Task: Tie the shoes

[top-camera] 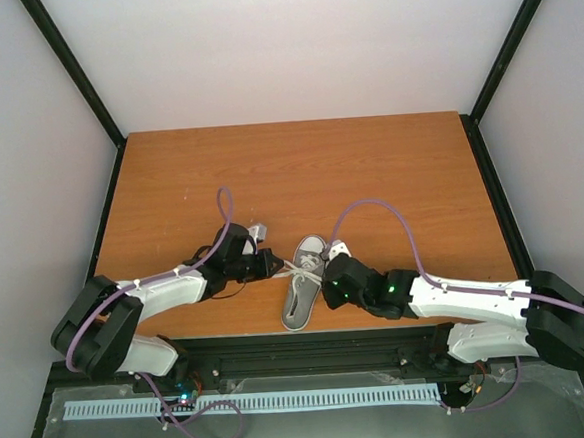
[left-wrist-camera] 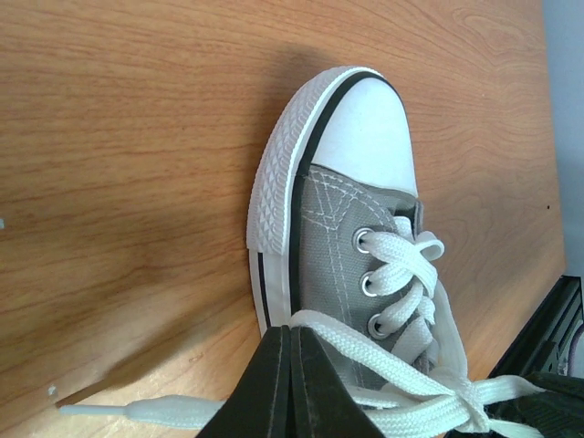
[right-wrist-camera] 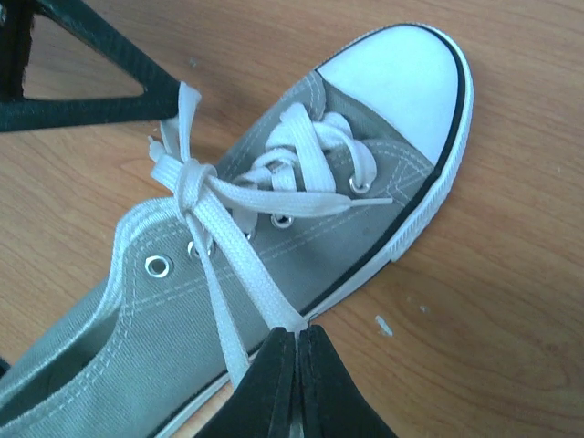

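The grey shoe (top-camera: 305, 288) with a white toe cap lies near the table's front edge, toe pointing away, between both arms. In the left wrist view my left gripper (left-wrist-camera: 294, 330) is shut on a white lace (left-wrist-camera: 401, 365) beside the shoe's (left-wrist-camera: 333, 228) sole edge. My right gripper (right-wrist-camera: 299, 333) is shut on another lace strand (right-wrist-camera: 246, 260) at the other side of the shoe (right-wrist-camera: 365, 182). The two strands cross in a knot (right-wrist-camera: 187, 178) over the eyelets. From above, the left gripper (top-camera: 275, 263) and right gripper (top-camera: 326, 277) flank the shoe closely.
The wooden table (top-camera: 299, 168) stretches behind the shoe, bounded by black frame posts and white walls. A loose lace end (left-wrist-camera: 137, 411) lies on the wood by my left fingers. The left gripper's black finger (right-wrist-camera: 91, 91) reaches into the right wrist view's upper left.
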`<action>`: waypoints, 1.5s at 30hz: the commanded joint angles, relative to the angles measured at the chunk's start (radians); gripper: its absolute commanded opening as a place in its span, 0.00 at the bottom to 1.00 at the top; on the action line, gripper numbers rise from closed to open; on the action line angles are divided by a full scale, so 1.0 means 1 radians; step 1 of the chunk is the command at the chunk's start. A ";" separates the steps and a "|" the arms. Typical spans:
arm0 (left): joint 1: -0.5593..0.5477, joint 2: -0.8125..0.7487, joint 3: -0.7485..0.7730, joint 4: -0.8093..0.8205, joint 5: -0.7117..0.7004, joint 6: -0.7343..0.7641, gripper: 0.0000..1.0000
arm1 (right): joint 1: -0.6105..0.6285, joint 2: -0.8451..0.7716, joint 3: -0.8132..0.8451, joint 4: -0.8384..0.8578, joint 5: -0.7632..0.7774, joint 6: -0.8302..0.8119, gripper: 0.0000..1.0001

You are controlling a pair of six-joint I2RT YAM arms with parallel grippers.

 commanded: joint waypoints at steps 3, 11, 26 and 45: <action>0.008 0.012 0.049 -0.031 -0.058 -0.011 0.01 | 0.001 -0.064 -0.063 -0.019 -0.013 0.055 0.03; 0.008 0.018 0.057 -0.052 -0.097 -0.023 0.01 | 0.001 -0.099 -0.142 -0.006 -0.033 0.099 0.03; 0.042 0.003 0.020 -0.036 -0.088 -0.053 0.01 | 0.001 -0.107 -0.196 0.033 -0.043 0.123 0.03; 0.042 -0.212 0.198 -0.280 -0.006 0.239 1.00 | -0.039 -0.243 0.001 -0.067 -0.042 -0.044 0.99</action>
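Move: The bow's knot, between the two held loops, lies some 5 cm to the left hand's right, about 2 cm back and near its height. From the right hand the knot is roughly 5 cm left, 2 cm ahead and 3 cm lower. The shoe's toe cap is about 5 cm ahead and 7 cm right of the left hand, 4 cm below; the heel lies about 8 cm back and 8 cm left of the right hand, some 5 cm down. The right-hand loop, still pinched, is drawn down, to the right and back from the knot by about 5 cm, while the left hand keeps its loop and eases only a centimetre or so forward and left. Then both grippers open wide, let go of the loops and lift, the left about 8 cm with its fingers tilting up, the right some 6 cm. ##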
